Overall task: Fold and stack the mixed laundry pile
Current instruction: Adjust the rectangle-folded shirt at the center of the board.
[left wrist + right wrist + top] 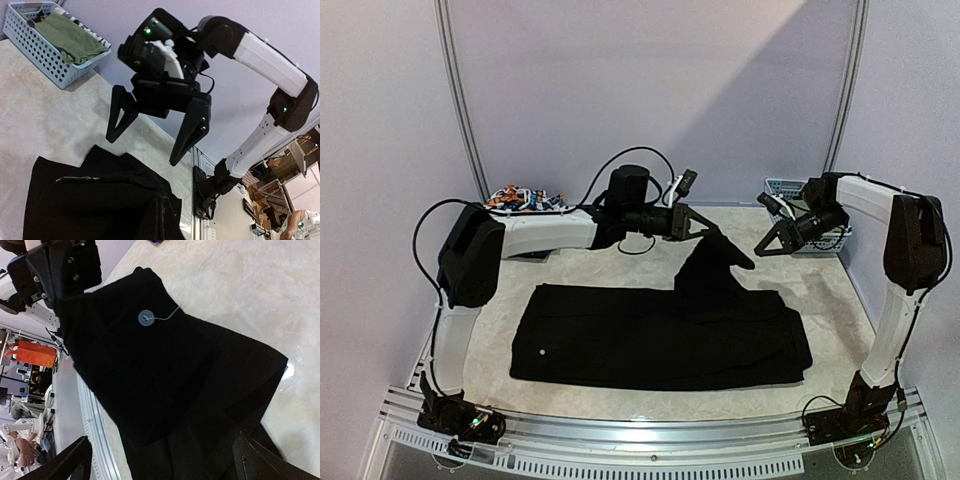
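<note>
The long black trousers (650,335) lie folded across the middle of the table. One end of them is pulled up into a peak at my left gripper (706,230), which is shut on the fabric. In the left wrist view that black cloth (100,200) fills the bottom and hides my own fingers. My right gripper (775,245) hovers open just right of the peak, nothing between its fingers (75,460). From the left wrist it shows with its jaws spread wide (141,151). An olive-green garment (70,37) lies in the basket. A colourful print piece (523,198) sits at the back left.
The light-blue lattice basket (790,187) stands at the back right corner, close behind my right gripper. A round tag on a thread (145,317) shows on the trousers. The table's metal rail (650,440) runs along the near edge.
</note>
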You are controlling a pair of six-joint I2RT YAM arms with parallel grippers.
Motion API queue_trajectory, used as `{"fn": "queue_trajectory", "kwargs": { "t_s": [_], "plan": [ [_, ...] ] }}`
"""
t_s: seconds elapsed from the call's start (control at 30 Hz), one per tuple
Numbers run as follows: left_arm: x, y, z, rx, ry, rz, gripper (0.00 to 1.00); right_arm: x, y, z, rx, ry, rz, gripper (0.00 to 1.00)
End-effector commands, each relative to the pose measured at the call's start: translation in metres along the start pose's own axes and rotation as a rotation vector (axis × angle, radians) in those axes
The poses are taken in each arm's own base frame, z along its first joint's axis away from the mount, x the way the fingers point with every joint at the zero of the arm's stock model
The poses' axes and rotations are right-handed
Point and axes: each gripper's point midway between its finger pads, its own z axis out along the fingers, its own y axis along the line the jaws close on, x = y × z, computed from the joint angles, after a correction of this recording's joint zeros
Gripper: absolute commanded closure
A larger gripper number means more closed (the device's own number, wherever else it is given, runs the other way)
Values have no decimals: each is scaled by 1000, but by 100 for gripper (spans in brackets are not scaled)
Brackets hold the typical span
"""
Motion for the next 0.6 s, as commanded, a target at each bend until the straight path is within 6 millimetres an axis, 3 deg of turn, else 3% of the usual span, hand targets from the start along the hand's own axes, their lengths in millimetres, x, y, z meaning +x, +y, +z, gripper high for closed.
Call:
{"fn": "queue_trajectory", "kwargs": {
  "t_s": [0.0,0.27,0.33,0.47,0.57],
  "plan": [
    [19,-40,-2,83,64,56,100,15,21,4,-89,-17,25,1],
    [50,-50,5,104,125,68,100,16,50,12,-392,-71,230,1],
    [54,-50,4,99,130,72,100,24,35,25,-420,-61,251,1],
    [60,-52,2,82,153,66,100,35,30,36,-435,-30,290,1],
    [87,-36,-10,-25,247,32,100,32,36,32,-424,-34,255,1]
  ]
}}
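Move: The left hand, already pinching the sleeve near its cuff, has the middle of the folded shirt about 17 cm back, 12 cm to its left and 21 cm below; the sleeve's root lies 8 cm back, 3 cm right and 20 cm below. From the open right hand that root is about 7 cm back, 7 cm left and 14 cm down. The basket stands some 15 cm ahead and 25 cm right of the right hand, 13 cm below. Still pinching the sleeve by its cuff end, the left hand draws it back about 6.5 cm towards the shirt's body, sinking some 3 cm in the later part. The right hand, fingers staying wide open, first eases back about 3 cm, then mainly drops, nearly 6 cm in all, and edges left towards the sleeve's root; its wrist turns some 20 degrees, bringing the fingers nearer level. ##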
